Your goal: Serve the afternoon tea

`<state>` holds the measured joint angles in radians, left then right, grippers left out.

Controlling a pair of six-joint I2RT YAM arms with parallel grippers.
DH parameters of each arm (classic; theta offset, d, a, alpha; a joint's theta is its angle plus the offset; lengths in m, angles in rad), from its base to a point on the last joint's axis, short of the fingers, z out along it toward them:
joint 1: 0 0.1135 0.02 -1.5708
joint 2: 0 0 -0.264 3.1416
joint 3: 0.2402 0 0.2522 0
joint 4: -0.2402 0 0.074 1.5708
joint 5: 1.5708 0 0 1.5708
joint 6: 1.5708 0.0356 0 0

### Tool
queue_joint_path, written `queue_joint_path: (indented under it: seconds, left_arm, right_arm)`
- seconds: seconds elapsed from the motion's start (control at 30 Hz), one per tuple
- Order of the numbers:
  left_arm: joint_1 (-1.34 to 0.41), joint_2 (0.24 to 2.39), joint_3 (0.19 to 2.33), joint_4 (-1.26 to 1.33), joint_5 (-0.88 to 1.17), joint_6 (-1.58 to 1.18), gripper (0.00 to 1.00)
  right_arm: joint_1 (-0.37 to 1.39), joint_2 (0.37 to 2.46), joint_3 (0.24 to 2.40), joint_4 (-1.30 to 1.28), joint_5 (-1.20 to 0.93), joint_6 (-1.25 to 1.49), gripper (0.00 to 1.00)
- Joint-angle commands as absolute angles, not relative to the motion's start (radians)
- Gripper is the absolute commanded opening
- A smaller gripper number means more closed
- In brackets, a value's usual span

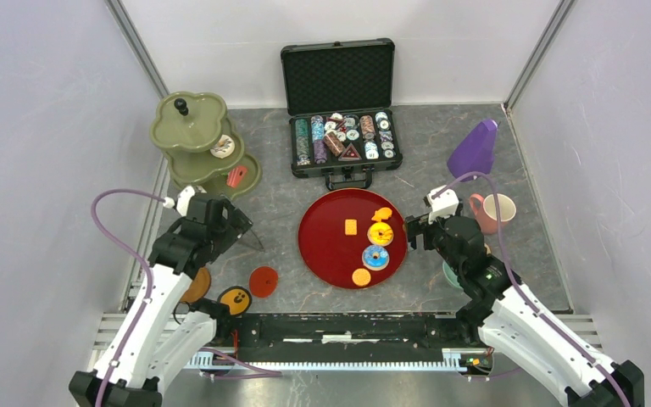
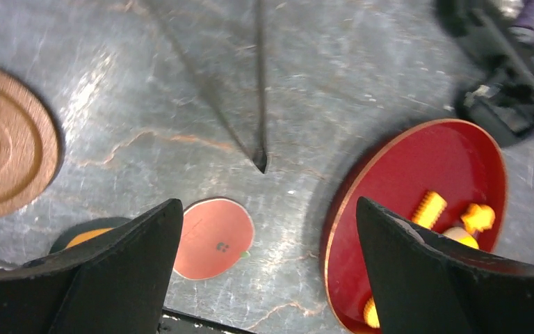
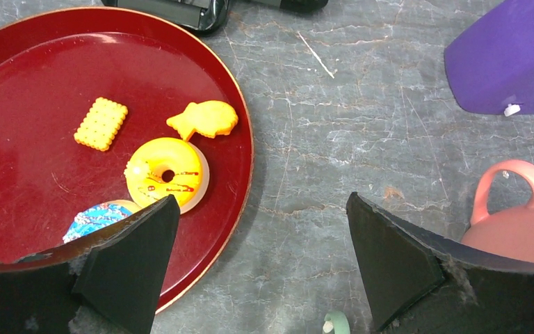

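The olive-green three-tier stand (image 1: 195, 140) is at the back left, with a donut (image 1: 222, 147) and a red cake slice (image 1: 236, 176) on its tiers. A yellow donut (image 3: 165, 172), a blue donut (image 3: 97, 217) and orange biscuits (image 3: 101, 123) lie on the dark-red tray (image 1: 331, 246). A pink cup (image 1: 492, 212) stands to the right, and a teal cup (image 1: 451, 275) is mostly hidden under my right arm. My left gripper (image 2: 268, 209) is open over the table between a red saucer (image 2: 213, 239) and the green stand. My right gripper (image 3: 261, 198) is open and empty beside the tray's right rim.
An open black case of poker chips (image 1: 343, 140) stands at the back centre. A purple container (image 1: 473, 148) lies at the back right. A brown saucer (image 1: 195, 286) and an orange saucer (image 1: 235, 298) sit near the left arm's base. Walls enclose the table.
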<state>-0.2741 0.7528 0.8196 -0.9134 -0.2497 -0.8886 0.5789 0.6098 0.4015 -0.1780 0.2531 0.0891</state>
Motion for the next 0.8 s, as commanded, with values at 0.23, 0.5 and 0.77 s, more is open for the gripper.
queue_joint_path:
  seconds: [0.23,0.5,0.77]
  left_arm:
    - [-0.268,0.897,0.519,-0.525,-0.48,-1.227,1.0]
    - [-0.27,1.139,0.535,-0.368,-0.618,-1.131,1.0]
    - [-0.27,1.31,0.615,-0.307,-0.656,-1.126,1.0]
  right_arm:
    - [0.583,0.606,0.436,-0.15,0.268,0.089,0.98]
    - [0.583,0.564,0.412,-0.143,0.254,0.096,0.98]
    - [0.583,0.575,0.399,-0.131,0.238,0.101,0.98]
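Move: To the left hand's front left lie the open steel tongs, their middle about 7 cm ahead, 6 cm left and 15 cm below. The tea stand's bottom tier is centred some 20 cm ahead and 9 cm left of that hand; the red coaster lies about 9 cm back and 2 cm right, the plate's middle roughly 2 cm ahead and 26 cm right. From the right hand the tongs are about 4 cm ahead, 49 cm left and 13 cm lower. Dropping about 13 cm towards the tongs, most of it in the first half, the wide-open left hand then runs on forward nearly level, gaining about 6 cm forward and 4 cm left overall. The wrist turns some 20 degrees counter-clockwise, bringing the fingertips low on either side of the tongs without closing. ##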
